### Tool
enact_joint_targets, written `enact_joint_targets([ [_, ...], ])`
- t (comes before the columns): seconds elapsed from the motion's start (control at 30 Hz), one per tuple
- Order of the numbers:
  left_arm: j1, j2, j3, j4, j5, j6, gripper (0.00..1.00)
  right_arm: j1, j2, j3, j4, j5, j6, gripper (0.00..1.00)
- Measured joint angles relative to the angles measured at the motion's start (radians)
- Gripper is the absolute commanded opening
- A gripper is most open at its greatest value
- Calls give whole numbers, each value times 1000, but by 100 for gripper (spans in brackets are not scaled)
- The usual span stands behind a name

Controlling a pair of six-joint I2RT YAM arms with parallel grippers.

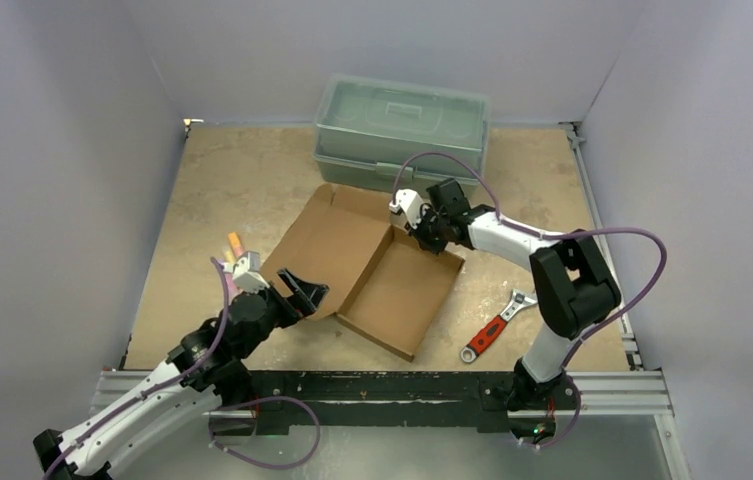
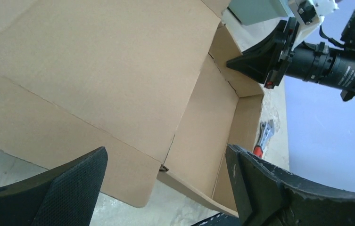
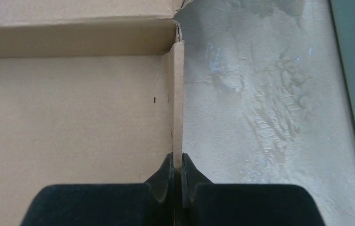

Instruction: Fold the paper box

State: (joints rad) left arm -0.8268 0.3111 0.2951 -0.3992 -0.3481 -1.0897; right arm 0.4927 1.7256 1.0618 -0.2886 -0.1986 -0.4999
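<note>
The paper box (image 1: 397, 285) lies mid-table as a shallow brown cardboard tray, with its big lid flap (image 1: 337, 240) spread flat to the left. My right gripper (image 1: 422, 232) is at the tray's far corner. In the right wrist view it (image 3: 177, 157) is shut on the thin upright side wall (image 3: 178, 94), with the tray floor (image 3: 71, 117) to the left. My left gripper (image 1: 307, 295) sits at the box's near left side. The left wrist view shows it (image 2: 166, 153) open and clear of the cardboard (image 2: 95, 70), facing the notch between lid flap and tray.
A grey-green plastic toolbox (image 1: 402, 130) stands at the back of the table, just behind the box. A red-handled adjustable wrench (image 1: 497, 325) lies to the right of the tray near the front edge. White walls enclose the table on three sides.
</note>
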Motion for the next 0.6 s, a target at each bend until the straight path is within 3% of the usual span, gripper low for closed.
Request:
enact_joint_targets([
  [0.13,0,33,-51,61,-5,-57,97,0,-26,-42,48,37,10,0],
  [0.27,0,92,-111,123,-20,-151,97,-1,-59,-77,58,50,30,35],
  [0.37,0,129,-125,167,-27,-203,97,-8,-78,-88,55,31,33,52],
  [0.47,0,156,-125,188,-33,-237,97,-25,-105,-88,37,-22,31,60],
  [0.6,0,169,-118,179,-34,-270,96,-69,-169,-89,-5,-111,23,64],
])
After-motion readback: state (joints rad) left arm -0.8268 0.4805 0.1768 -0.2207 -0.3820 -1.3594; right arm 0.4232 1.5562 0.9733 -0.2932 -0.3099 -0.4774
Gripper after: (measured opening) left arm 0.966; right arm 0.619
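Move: The right fingers are shut on the far short wall of the box tray, its middle right at them and about 2 cm lower; the green toolbox stands some 27 cm ahead and 9 cm left, the wrench about 20 cm back and 16 cm right. The lid's near flap is roughly 5 cm ahead of the open left hand, 4 cm left and 9 cm below, the tray's middle 20 cm right and 6 cm ahead. From the right hand that flap is about 40 cm left and 12 cm back. Still pinching the tray's far wall, the right hand first draws it about 1 cm to the right, then spreads its fingers well apart, lets the wall go and lifts some 3.5 cm, easing back a little. Meanwhile the left hand, fingers staying wide open, sinks about 4.5 cm towards the lid's near flap and tips its fingers down some 10 degrees, then holds there; contact with the flap can't be seen. ##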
